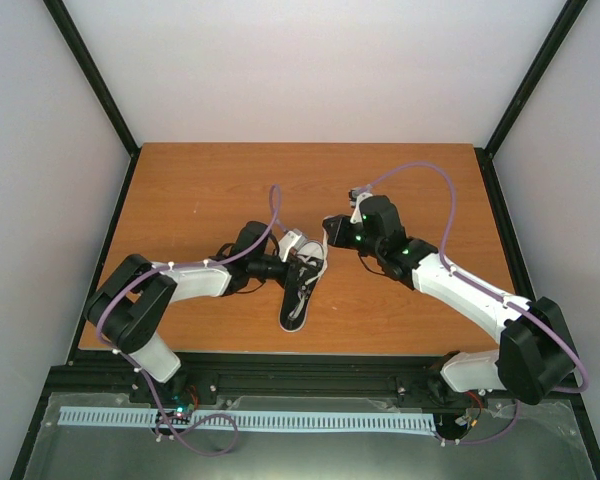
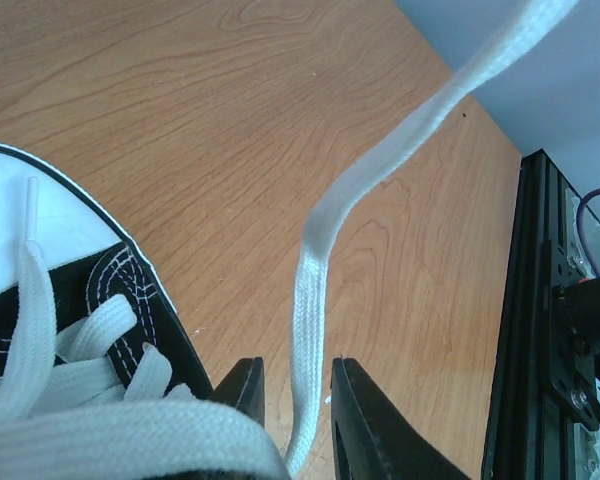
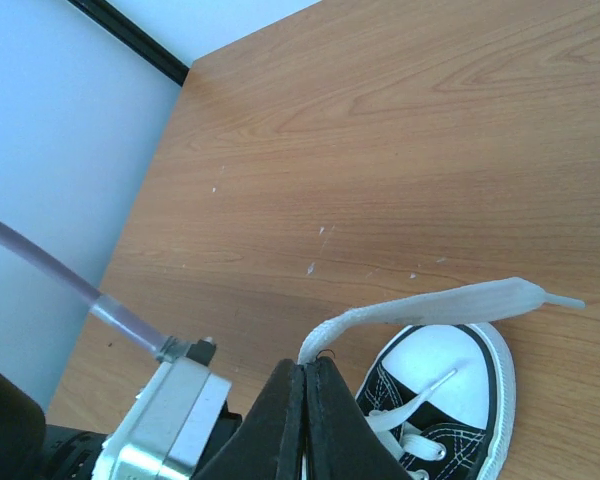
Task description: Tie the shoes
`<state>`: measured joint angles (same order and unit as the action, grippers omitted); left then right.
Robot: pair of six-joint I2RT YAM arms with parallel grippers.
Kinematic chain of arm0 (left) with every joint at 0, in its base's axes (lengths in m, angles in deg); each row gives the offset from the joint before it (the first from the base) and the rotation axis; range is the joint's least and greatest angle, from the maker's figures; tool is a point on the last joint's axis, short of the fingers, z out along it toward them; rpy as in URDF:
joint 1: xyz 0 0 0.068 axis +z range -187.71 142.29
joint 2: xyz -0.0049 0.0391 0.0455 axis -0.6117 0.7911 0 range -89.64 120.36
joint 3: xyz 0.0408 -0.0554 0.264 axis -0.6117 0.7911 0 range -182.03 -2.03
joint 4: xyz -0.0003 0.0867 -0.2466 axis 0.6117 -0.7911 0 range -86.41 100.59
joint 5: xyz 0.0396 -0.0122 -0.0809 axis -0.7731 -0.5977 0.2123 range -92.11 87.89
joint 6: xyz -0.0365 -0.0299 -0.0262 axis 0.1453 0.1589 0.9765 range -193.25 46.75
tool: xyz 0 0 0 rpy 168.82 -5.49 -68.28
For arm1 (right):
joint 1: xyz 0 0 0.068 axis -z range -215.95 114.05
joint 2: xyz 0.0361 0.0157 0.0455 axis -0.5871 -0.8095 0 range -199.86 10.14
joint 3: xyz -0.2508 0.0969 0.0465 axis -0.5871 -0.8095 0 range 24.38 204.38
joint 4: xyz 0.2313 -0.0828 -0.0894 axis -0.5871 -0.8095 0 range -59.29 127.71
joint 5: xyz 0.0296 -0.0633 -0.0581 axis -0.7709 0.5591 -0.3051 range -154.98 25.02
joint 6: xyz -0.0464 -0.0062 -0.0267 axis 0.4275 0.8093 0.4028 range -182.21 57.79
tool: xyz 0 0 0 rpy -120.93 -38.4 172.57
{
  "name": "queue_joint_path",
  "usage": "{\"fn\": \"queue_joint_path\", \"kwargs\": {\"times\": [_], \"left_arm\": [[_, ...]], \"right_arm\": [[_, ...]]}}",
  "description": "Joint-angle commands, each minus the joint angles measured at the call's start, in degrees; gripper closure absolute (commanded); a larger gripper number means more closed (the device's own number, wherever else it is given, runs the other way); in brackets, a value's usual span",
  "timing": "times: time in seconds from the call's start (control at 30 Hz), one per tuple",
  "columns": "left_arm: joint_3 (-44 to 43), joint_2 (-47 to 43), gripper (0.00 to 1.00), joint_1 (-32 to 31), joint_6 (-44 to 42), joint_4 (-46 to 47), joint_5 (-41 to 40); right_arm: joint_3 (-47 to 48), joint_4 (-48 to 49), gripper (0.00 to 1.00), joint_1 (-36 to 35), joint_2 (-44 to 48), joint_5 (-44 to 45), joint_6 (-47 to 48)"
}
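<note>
The shoe (image 1: 298, 300), black canvas with a white toe cap and white laces, lies mid-table between both arms. My left gripper (image 1: 285, 268) is right beside its laced part. In the left wrist view a white lace (image 2: 310, 300) runs loose between the left gripper's (image 2: 292, 382) jaws, which stand slightly apart with a gap on each side. My right gripper (image 3: 306, 365) is shut on the other lace (image 3: 440, 303), holding it raised above the toe cap (image 3: 450, 350). From above, the right gripper (image 1: 330, 233) sits just right of the shoe.
The wooden table (image 1: 210, 190) is bounded by a black frame rail (image 2: 540, 330) and pale walls. A purple cable (image 3: 50, 270) runs along the right arm. The arms' bases sit at the near edge.
</note>
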<state>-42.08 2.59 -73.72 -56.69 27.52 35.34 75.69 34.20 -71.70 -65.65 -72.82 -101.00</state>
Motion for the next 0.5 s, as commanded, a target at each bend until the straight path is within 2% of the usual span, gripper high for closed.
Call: {"fn": "queue_joint_path", "kwargs": {"times": [0.0, 0.37, 0.47], "left_arm": [[-2.5, 1.3, 0.76, 0.1, 0.0, 2.0, 1.2], [-1.3, 0.1, 0.53, 0.0, 0.1, 4.6, 3.2], [-2.2, -0.5, 0.46, -1.1, -1.7, 2.0, 1.0]], "right_arm": [[1.7, 2.0, 0.97, -0.6, 0.7, -1.5, -0.2], [2.5, 2.3, 0.97, -0.9, 1.4, -1.9, -1.1], [3.1, 2.3, 0.97, -1.0, 1.7, -2.5, -1.4]]}}
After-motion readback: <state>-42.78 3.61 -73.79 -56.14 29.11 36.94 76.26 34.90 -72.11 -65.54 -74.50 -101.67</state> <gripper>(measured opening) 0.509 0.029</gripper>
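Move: The lace strand that runs up to the right hand passes between the left fingertips, practically at that hand's point. From there the shoe's toe lies about 6 cm ahead and 4 cm below; the middle of the shoe is some 5 cm back, 3 cm left and 5 cm below. From the right hand, which already pinches the lace near its end, that strand is about 6 cm back, 2 cm left and 10 cm below, and the toe roughly 1 cm ahead, 2 cm left and 13 cm below. The lace stays stretched between the two hands while the left fingers, already slightly parted, spread to about half open on either side of it, that hand otherwise keeping its place over the shoe. Still shut on the lace near its tip, the right hand eases up and to its left by about 1 cm, hardly turning. ##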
